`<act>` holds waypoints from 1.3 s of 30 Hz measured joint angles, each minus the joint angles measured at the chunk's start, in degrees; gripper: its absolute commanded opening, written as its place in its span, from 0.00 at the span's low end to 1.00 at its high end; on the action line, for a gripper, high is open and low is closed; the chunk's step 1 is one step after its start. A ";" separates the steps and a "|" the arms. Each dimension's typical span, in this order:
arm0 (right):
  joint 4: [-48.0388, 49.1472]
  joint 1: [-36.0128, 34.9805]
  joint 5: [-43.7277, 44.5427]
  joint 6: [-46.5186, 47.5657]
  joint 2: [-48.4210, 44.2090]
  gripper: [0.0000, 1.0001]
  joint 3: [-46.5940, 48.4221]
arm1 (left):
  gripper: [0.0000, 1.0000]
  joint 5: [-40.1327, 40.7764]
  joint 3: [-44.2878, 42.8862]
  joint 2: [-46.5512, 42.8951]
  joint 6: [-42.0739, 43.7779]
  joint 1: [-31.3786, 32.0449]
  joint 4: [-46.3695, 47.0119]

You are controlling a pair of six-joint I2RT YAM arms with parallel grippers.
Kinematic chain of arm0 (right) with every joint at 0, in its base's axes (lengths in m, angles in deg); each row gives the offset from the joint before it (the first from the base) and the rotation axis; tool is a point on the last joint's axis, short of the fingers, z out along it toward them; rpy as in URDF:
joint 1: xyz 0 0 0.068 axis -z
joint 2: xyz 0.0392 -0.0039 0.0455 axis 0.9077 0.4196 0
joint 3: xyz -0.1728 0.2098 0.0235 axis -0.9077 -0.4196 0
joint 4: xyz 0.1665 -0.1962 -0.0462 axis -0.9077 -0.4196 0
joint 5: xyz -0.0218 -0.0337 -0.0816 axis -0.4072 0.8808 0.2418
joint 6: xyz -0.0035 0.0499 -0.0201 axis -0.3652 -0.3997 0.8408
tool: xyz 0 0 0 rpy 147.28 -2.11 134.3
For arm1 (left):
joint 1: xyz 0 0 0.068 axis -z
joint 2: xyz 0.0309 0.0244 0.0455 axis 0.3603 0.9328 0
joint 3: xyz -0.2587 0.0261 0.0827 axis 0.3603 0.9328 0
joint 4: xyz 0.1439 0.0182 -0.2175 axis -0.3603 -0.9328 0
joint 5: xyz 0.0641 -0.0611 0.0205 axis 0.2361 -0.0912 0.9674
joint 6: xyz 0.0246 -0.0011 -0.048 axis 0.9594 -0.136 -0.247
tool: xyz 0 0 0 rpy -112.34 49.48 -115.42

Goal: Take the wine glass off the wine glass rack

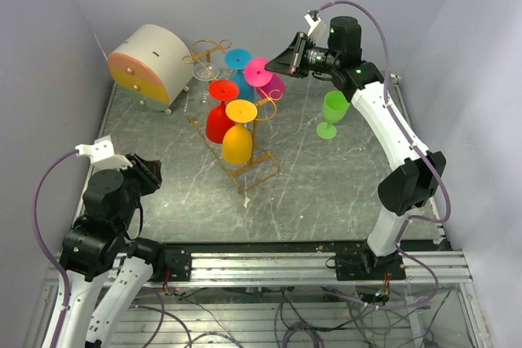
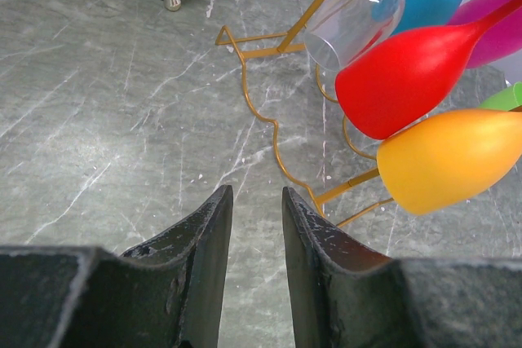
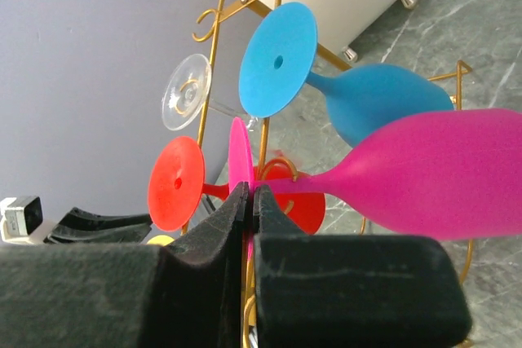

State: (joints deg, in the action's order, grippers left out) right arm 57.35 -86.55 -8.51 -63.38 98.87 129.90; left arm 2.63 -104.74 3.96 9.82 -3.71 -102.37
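Note:
The gold wire wine glass rack point(image 1: 259, 170) stands mid-table with several coloured glasses hanging bowl-down from its rails. My right gripper point(image 3: 250, 189) is shut on the thin foot of the pink wine glass point(image 3: 424, 173), right where the stem meets it; in the top view that gripper point(image 1: 272, 68) sits at the rack's far right end by the pink glass point(image 1: 261, 73). Blue point(image 3: 383, 107), red point(image 2: 408, 75), yellow point(image 2: 453, 160) and clear point(image 2: 359, 14) glasses hang alongside. My left gripper point(image 2: 253, 195) hovers open and empty over the bare tabletop, short of the rack's foot wire point(image 2: 269, 124).
A green wine glass point(image 1: 333, 112) stands upright on the table right of the rack, under my right arm. A round white-and-orange drawer box point(image 1: 149, 67) sits at the back left. Grey walls close in on three sides.

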 measured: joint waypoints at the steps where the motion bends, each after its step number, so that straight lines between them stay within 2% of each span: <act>1: 0.72 0.04 0.37 -0.44 -0.24 0.00 -0.68 | 0.42 -0.02 0.00 0.00 0.00 0.00 -0.02; 7: 2.16 0.04 4.74 -1.03 -1.95 0.00 -3.69 | 0.45 0.00 0.00 0.00 0.00 0.00 -0.02; 17: 8.79 0.46 11.96 0.59 -8.28 0.00 -8.33 | 0.58 -0.02 0.00 0.02 -0.09 0.00 -0.02; 23: 11.69 -0.33 15.65 9.55 -12.72 0.00 -10.51 | 0.63 -0.66 -1.62 2.34 -1.03 0.00 -0.17; 26: 12.59 -2.80 19.65 18.21 -17.77 0.00 -13.22 | 0.64 -4.52 -8.41 8.39 -3.41 0.00 0.66; 34: 20.57 -15.80 25.53 44.41 -34.53 0.00 -24.68 | 0.65 -23.91 -43.06 34.18 -14.12 0.00 5.77; 36: 22.43 -17.49 25.44 49.24 -37.22 0.00 -26.88 | 0.65 -29.70 -47.58 38.49 -18.34 0.00 7.02; 39: 25.18 -20.28 25.64 56.02 -39.82 0.00 -30.25 | 0.64 -38.56 -48.02 42.51 -26.62 0.00 10.19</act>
State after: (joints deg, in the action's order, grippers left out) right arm 82.53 -106.84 17.13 -7.36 59.05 99.65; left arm -35.93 -152.76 46.47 -16.80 -3.71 -92.19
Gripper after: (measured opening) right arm 0.016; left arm 0.652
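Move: My right hand already grips the pink wine glass at its stem, just under the foot. The glass's middle lies about 7 cm below that hand and 3 cm ahead, with the blue glass about 8 cm to its left and level with it. From my left hand, the pink glass is some 24 cm ahead, 27 cm right and 3 cm higher. The red glass is about 17 cm ahead and 16 cm right of my left hand, at its height; the yellow, 14 cm ahead, 20 cm right. Keeping my fingers shut on the stem, I ease my right hand a few centimetres right and up, out from the rack, then sweep back about 16 cm while rising to some 14 cm, tipping it upward roughly 75 degrees. My left hand opens wider, then climbs about 24 cm and swings 15 cm right, a little forward, towards the pink glass, turning clockwise and rolling. ##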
